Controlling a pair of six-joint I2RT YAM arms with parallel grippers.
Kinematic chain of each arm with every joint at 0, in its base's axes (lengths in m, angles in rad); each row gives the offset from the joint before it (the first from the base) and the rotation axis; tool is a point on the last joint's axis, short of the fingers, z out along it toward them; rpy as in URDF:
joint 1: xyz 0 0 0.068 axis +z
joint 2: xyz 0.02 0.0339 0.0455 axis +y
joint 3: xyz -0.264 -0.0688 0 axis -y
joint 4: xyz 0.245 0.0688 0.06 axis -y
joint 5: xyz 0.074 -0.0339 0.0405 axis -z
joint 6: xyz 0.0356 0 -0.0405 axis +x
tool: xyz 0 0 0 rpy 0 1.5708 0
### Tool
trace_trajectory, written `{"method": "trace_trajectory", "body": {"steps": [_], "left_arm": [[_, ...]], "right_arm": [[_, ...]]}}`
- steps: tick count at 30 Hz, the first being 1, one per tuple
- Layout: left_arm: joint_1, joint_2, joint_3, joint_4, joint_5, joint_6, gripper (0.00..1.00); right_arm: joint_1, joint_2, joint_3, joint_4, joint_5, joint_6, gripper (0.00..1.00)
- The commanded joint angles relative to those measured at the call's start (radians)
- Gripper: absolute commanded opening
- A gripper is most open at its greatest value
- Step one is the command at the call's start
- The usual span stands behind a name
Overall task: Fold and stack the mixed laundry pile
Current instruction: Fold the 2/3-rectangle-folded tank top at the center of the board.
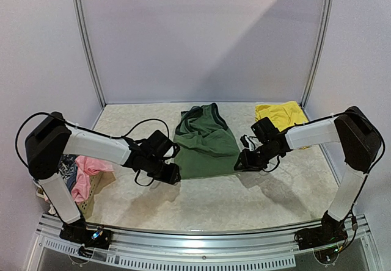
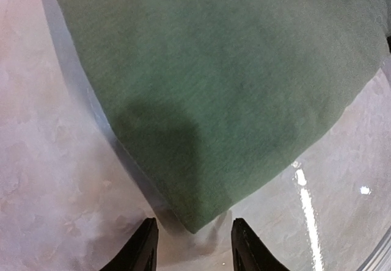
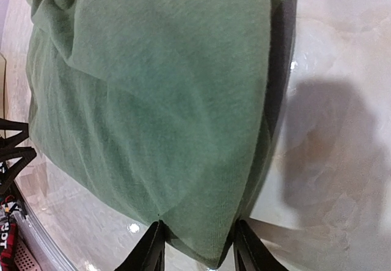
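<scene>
The olive-green sleeveless top [image 1: 204, 143] lies spread in the middle of the table. My left gripper [image 1: 173, 174] is at its near left corner. In the left wrist view the gripper [image 2: 195, 246] is open, and the top's corner [image 2: 194, 222] points into the gap just ahead of the fingertips [image 2: 145, 249], touching neither. My right gripper [image 1: 241, 161] is at the near right corner. Its jaws [image 3: 198, 252] stand apart around that corner of the top [image 3: 201, 234], and the cloth fills the gap between the fingers [image 3: 247, 252]. The yellow shorts [image 1: 281, 113] lie at the back right.
A pale mesh basket [image 1: 91, 193] stands at the table's left edge beside the left arm, holding a pink piece [image 1: 85, 170] and a blue-grey piece [image 1: 68, 172]. Metal frame posts [image 1: 88, 45] and walls close off the back and sides.
</scene>
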Motion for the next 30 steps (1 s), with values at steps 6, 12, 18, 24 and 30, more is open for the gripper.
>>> {"method": "trace_trajectory", "body": {"steps": [6, 12, 18, 24, 30], "left_arm": [[-0.016, 0.053, 0.0, 0.016, -0.009, -0.008, 0.41], [-0.017, 0.074, 0.013, 0.016, -0.015, -0.005, 0.32], [-0.03, 0.083, 0.017, 0.016, -0.016, -0.006, 0.05], [-0.054, 0.028, 0.008, 0.0, -0.042, -0.005, 0.0], [-0.091, -0.049, 0.01, -0.056, -0.068, -0.003, 0.0]], "right_arm": [[0.003, 0.026, -0.029, -0.007, 0.011, 0.002, 0.27], [0.003, 0.031, -0.014, -0.018, 0.023, -0.005, 0.18], [0.003, 0.041, -0.006, -0.021, 0.018, -0.01, 0.04], [0.003, 0.005, -0.006, -0.053, 0.016, -0.012, 0.0], [0.026, -0.098, -0.019, -0.094, 0.032, -0.001, 0.0]]}}
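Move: The tank top's near left corner lies between the left hand's open fingers, about 1 cm ahead, 1 cm to the right and 1 cm below. Its near right corner lies directly under the right hand's part-open fingers, about 1 cm down. The black-trimmed far end is bunched some 23 cm ahead of the left hand and 7 cm to its right. The folded yellow clothing lies about 19 cm ahead of the right hand and 15 cm to its right. Both hands pinch the tank top's two near corners. The left slides about 1.5 cm right and 1 cm forward onto its corner, shuts, then draws back roughly 1.5 cm while rising slightly. The right closes steadily over its corner, sinking under 1 cm, then eases up and slightly back with its grip shut. ##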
